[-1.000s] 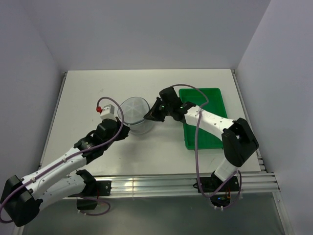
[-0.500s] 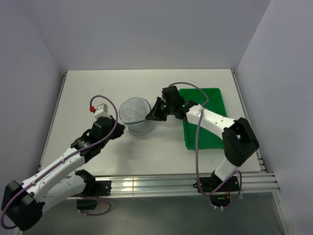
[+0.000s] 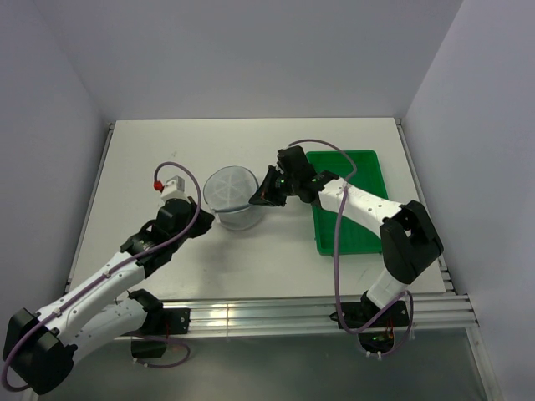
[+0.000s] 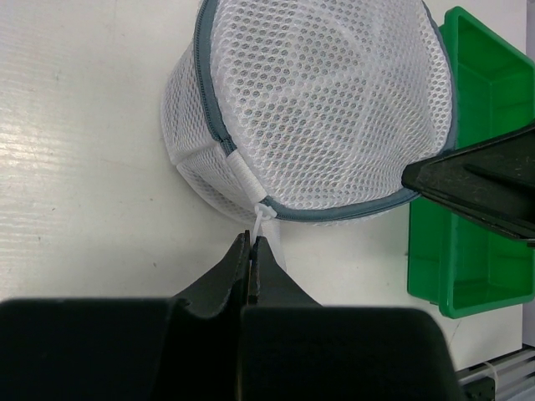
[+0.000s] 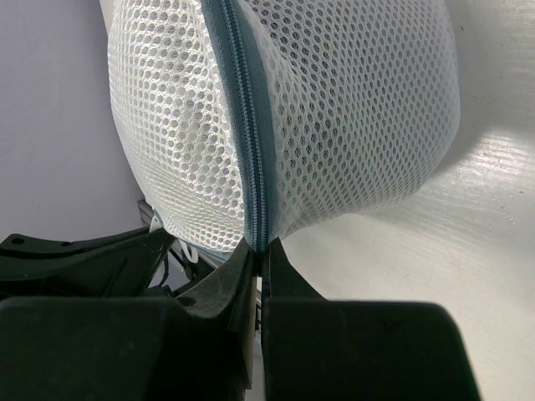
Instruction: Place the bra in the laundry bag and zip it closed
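Note:
The laundry bag (image 3: 231,197), a white mesh cylinder with a grey zipper rim (image 4: 219,134), stands mid-table. My left gripper (image 3: 210,220) is at its near-left side, shut on the white pull tab (image 4: 262,219) hanging from the rim; its tips (image 4: 253,244) pinch the tab's end. My right gripper (image 3: 254,201) is at the bag's right side, shut on the zipper rim (image 5: 253,167) with its tips (image 5: 261,253) right at the seam. In the right wrist view the zipper teeth look closed along that stretch. The bra is hidden; no black fabric shows through the mesh (image 5: 351,117).
A green plastic tray (image 3: 349,200) lies right of the bag, under my right forearm, and shows as a green bin (image 4: 476,109) in the left wrist view. Walls close in on the white table (image 3: 142,159) at the back and both sides.
My left arm has drawn back to the left, away from the bag, with the pull tab still pinched. The right gripper has shifted slightly right while holding the rim.

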You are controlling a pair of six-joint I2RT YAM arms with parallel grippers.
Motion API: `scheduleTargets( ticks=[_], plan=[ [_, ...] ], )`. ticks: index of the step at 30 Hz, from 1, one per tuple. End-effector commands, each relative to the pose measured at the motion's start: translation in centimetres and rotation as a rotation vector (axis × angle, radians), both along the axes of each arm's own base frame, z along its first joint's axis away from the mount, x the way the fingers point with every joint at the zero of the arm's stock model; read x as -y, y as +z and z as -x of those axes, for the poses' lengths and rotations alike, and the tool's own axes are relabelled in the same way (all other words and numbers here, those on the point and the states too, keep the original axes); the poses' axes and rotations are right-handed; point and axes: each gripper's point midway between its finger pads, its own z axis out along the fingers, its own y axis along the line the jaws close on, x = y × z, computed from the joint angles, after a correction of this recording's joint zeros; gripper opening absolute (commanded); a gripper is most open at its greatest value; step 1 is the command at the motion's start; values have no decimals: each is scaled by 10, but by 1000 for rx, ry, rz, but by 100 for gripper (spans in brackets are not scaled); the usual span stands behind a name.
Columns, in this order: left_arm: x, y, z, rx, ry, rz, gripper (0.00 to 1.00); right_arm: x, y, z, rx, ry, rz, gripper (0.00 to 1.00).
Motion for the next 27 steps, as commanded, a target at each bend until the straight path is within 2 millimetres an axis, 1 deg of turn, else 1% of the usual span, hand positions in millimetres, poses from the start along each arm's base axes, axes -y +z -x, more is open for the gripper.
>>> scheduleTargets(
  ticks=[1,4,7,9,10,11,12,13,14,15,16,17,18,19,21,22,23,24,26,27],
  plan=[
    [-22,7,-7,14,78,-68,0,21,0,-15,39,-49,58,0],
    [-23,8,-6,12,80,-65,0,21,1,-15,39,-46,59,0],
    [-23,11,-5,13,80,-60,9,20,3,-16,43,-47,59,0],
    [-22,14,-3,14,68,-56,20,20,2,-16,41,-46,59,0],
    [-21,18,-4,19,66,-53,29,20,2,-16,40,-45,60,0],
    [-21,20,-3,19,59,-55,34,20,2,-17,38,-45,61,3],
    [-22,20,-1,11,59,-60,41,19,3,-17,39,-45,57,10],
    [-22,26,-1,19,59,-55,58,19,4,-17,39,-45,57,14],
    [-23,29,-1,21,60,-56,63,19,5,-17,41,-47,57,18],
    [-22,33,0,26,56,-51,68,19,6,-18,46,-47,56,25],
    [-23,37,1,27,56,-50,75,20,7,-19,43,-49,60,29],
    [-23,39,1,32,57,-48,77,19,8,-18,47,-47,59,34],
    [-23,42,1,37,54,-46,78,19,10,-18,50,-46,62,45],
    [-23,47,1,45,54,-42,79,19,13,-19,55,-49,62,50],
    [-22,55,0,60,47,-36,79,18,25,-19,76,-44,51,72],
    [-21,56,-1,61,43,-39,80,19,28,-20,84,-49,57,77],
    [-21,58,-1,64,41,-38,80,19,34,-19,96,-47,59,78],
    [-20,61,-2,68,41,-37,80,20,40,-18,105,-43,68,85],
    [-19,65,-2,78,34,-33,80,26,57,-18,146,-62,74,86],
    [-19,70,-2,90,33,-26,80,31,59,-16,158,-63,84,92]
  ],
)
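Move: The laundry bag stands between my hands. From my left hand, already shut on the white zip-pull cord at its near left corner, the bag's middle lies about 5 cm ahead, 7 cm to the right and 5 cm below. From my right hand, already pinching the zip seam at the rim, that middle is some 5 cm to the left, level fore and aft, and 5 cm below. The green tray's middle sits roughly 28 cm right of my right hand, 2 cm ahead and 9 cm below. I let go of the bag with both hands, left first. My left fingers open wide off the zip-pull cord as the hand backs 2 cm left, then it lifts about 4 cm. My right hand eases some 2 cm right, dipping slightly, its fingers spreading off the zip seam, then starts upward and a little forward beside the rim. ##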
